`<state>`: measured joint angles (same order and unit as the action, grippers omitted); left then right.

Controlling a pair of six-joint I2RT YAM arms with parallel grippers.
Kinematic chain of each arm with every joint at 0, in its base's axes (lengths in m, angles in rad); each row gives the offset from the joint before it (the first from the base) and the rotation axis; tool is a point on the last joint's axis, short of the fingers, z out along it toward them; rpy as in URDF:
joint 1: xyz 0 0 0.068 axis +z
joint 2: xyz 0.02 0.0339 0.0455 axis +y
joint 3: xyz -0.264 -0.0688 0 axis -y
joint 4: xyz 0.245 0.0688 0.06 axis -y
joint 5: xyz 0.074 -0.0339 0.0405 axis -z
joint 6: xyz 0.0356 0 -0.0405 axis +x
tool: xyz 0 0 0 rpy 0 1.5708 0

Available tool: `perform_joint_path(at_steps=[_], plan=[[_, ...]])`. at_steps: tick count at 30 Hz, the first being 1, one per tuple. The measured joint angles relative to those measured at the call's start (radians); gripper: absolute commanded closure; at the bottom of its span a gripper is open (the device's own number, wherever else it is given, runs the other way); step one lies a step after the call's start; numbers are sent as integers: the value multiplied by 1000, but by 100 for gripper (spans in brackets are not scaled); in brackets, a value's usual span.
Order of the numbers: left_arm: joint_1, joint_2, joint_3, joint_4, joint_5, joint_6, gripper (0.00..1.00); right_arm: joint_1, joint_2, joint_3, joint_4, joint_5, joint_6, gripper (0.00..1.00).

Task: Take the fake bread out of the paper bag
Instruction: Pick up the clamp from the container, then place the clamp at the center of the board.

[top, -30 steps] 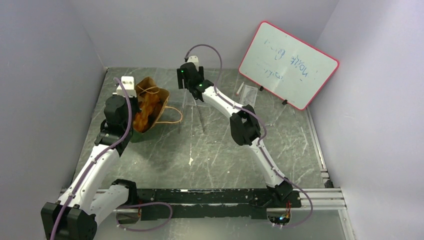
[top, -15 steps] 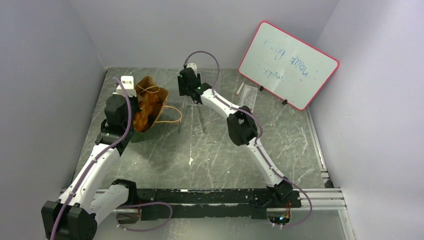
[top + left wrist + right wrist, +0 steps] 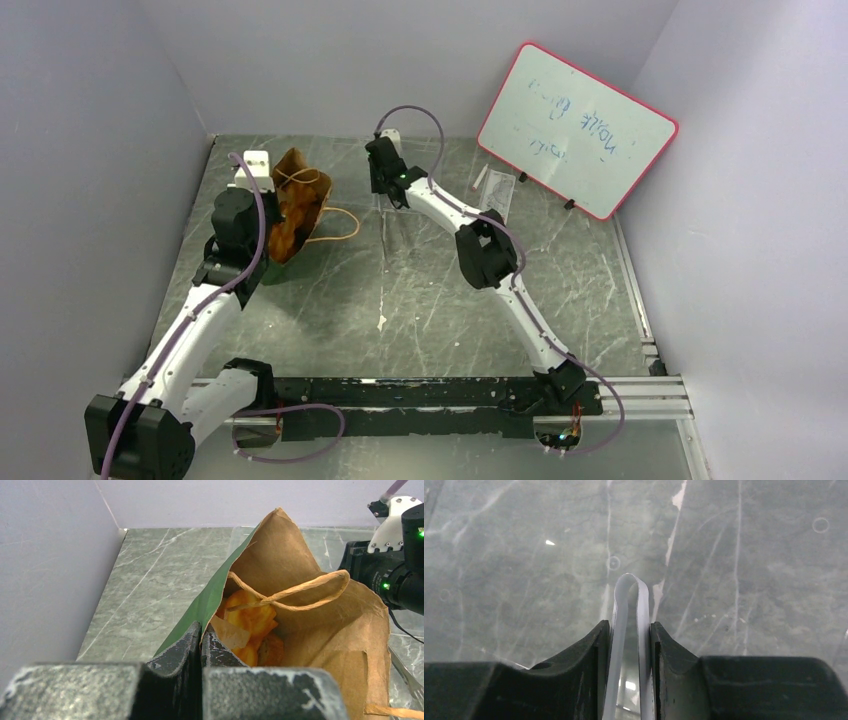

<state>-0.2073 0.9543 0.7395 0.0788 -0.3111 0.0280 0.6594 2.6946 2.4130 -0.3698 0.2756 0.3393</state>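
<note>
The paper bag [image 3: 300,195], green outside and brown inside, stands tilted at the back left with its mouth open. Orange fake bread [image 3: 283,230] fills it; in the left wrist view the fake bread [image 3: 250,620] lies deep in the paper bag [image 3: 320,625] under a cord handle [image 3: 300,590]. My left gripper [image 3: 201,630] is shut on the bag's near green rim, and in the top view the left gripper [image 3: 262,190] sits at the bag's left side. To the bag's right, my right gripper [image 3: 629,625] is shut on pale tongs [image 3: 628,587], fingers pressing both arms.
A pink-framed whiteboard [image 3: 575,128] leans at the back right, with a small clear packet [image 3: 497,188] in front of it. The bag's second cord handle [image 3: 340,228] sticks out from the rim towards the right gripper [image 3: 392,195]. Grey walls close in on three sides.
The right gripper's jaws have closed onto the tongs and it has moved down towards the table. The bag has been drawn a little narrower and more upright. The left gripper stays shut.
</note>
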Motion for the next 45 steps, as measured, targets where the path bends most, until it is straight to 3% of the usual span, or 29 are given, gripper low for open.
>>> perform_joint_path(at_steps=[8,19,32,35,39,45], plan=[[0,2,8,-6,-1,-3,93,3,-106,-127,23,9,-34,80],[0,-3,43,-55,-2,-11,93,58,-488,-561,166,56,-88,81],[0,-21,72,-114,-3,-22,93,204,-817,-789,309,180,-133,86],[0,-21,72,-114,-13,-22,93,245,-893,-910,411,215,-159,85],[0,-28,72,-117,-28,-28,93,322,-1012,-1208,680,269,-225,85],[0,-37,72,-126,-47,-37,93,415,-1026,-1466,1050,344,-337,85]])
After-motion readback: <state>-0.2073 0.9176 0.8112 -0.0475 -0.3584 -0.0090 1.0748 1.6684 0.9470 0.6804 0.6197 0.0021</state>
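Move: Some 15 cm back, 19 cm to the left and 12 cm above the right hand, which already grips the looped end of the clamp low over the clear container, lies the fake bread in the open paper bag. The container's middle is about 3 cm ahead and 5 cm right, 3 cm below; the bag's near handle is roughly 18 cm back, 7 cm left and 15 cm up. From the left hand, pinching the bag's rim, the bread lies about 5 cm ahead, 5 cm right and 8 cm lower. Lifting the clamp away from the container, the right hand keeps its grip and draws back about 24 cm while climbing some 22 cm, then sinks about 5 cm as it goes on back alongside the bag's right side. Its fingers tip up some 35 degrees to near level. The left hand keeps pinching the rim and eases up about 2 cm. ##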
